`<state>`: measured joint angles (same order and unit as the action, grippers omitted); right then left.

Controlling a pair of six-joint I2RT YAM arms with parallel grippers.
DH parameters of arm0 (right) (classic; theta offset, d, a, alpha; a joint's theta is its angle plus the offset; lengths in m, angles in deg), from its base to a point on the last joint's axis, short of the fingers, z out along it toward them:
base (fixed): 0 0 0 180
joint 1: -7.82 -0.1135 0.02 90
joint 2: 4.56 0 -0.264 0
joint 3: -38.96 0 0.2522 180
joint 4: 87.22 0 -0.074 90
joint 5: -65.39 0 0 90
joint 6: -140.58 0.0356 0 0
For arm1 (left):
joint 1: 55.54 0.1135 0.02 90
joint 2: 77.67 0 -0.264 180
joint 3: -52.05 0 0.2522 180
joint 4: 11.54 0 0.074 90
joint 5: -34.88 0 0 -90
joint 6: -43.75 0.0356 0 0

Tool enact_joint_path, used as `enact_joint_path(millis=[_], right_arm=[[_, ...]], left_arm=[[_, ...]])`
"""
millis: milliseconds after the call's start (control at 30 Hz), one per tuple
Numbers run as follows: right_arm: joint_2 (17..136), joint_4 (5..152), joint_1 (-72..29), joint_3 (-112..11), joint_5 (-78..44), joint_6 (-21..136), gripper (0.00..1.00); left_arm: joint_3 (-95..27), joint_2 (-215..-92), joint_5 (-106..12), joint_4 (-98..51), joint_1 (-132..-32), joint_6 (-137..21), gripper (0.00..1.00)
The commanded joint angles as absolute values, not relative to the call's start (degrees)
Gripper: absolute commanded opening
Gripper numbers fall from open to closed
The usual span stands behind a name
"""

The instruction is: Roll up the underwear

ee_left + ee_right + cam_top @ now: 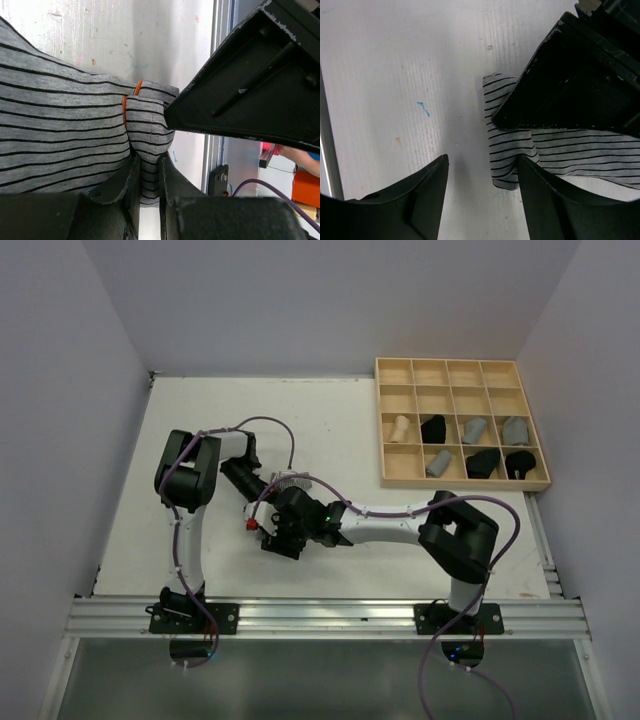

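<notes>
A grey underwear [60, 135] with thin black stripes and orange trim lies flat on the white table. In the top view only a sliver of this underwear [292, 480] shows behind the two wrists. My left gripper [149, 162] is shut on a bunched fold at its edge, with cloth filling the narrow gap between the fingers. My right gripper [482, 159] stands open just above the table. The folded end of the underwear [510, 145] lies next to its right finger [540, 195]. Both grippers meet mid-table, and the left gripper's black body covers part of the cloth in the right wrist view.
A pale wooden grid tray [462, 362] sits at the back right, holding several rolled garments: tan [401, 428], black [433, 428] and grey [515, 427]. The aluminium rail [330, 615] runs along the near edge. Purple cables loop over both arms.
</notes>
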<state>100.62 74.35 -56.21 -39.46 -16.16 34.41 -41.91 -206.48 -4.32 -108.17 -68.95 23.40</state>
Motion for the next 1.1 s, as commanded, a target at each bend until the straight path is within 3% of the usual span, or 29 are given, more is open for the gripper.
enact_joint_path(millis=[0, 200, 300, 433, 533, 733, 933, 1067], right_arm=[[102.2, 78.7, -56.3, -41.9, -20.5, 30.7, 0.61], [104.7, 81.8, -56.3, -42.0, -21.6, 28.8, 0.6], [106.3, 81.0, -56.3, -42.9, -20.7, 28.5, 0.51], [108.3, 79.5, -56.3, -42.9, -17.8, 28.6, 0.14], [108.3, 80.1, -56.2, -41.1, -15.2, 30.8, 0.0], [108.9, 85.6, -53.1, -35.5, -6.1, 39.4, 0.0], [110.7, 90.9, -46.4, -33.4, 4.8, 50.1, 0.0], [115.0, 93.7, -43.4, -34.7, 11.3, 60.0, 0.0]], left_arm=[[-41.9, -208.8, -10.0, -98.0, -69.3, 25.6, 0.17], [-42.0, -208.8, -10.1, -98.0, -69.3, 25.5, 0.17], [-41.9, -208.6, -10.3, -97.9, -69.3, 25.2, 0.17], [-40.6, -206.2, -10.0, -94.8, -68.9, 24.3, 0.21], [-39.3, -201.0, -7.2, -92.5, -66.8, 23.9, 0.3], [-42.6, -191.1, 1.6, -98.8, -57.2, 28.5, 0.48], [-42.0, -177.4, 6.0, -100.1, -43.9, 35.0, 0.52], [-31.3, -164.5, 7.0, -98.9, -36.6, 42.2, 0.55]])
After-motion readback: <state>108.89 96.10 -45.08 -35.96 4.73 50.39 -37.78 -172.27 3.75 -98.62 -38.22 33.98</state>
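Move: The left fingers already pinch the underwear's rolled near edge, so that roll lies at their hand point. From the open right hand the roll's middle is about 3 cm ahead, 2 cm left and 2 cm lower. The flat, unrolled part lies some 6 cm ahead and 3 cm right of the left hand, 8 cm ahead and 3 cm right of the right hand. Right hand eases forward about 3 cm and pinches the roll; left then releases, leaving up, left and forward, opening. ##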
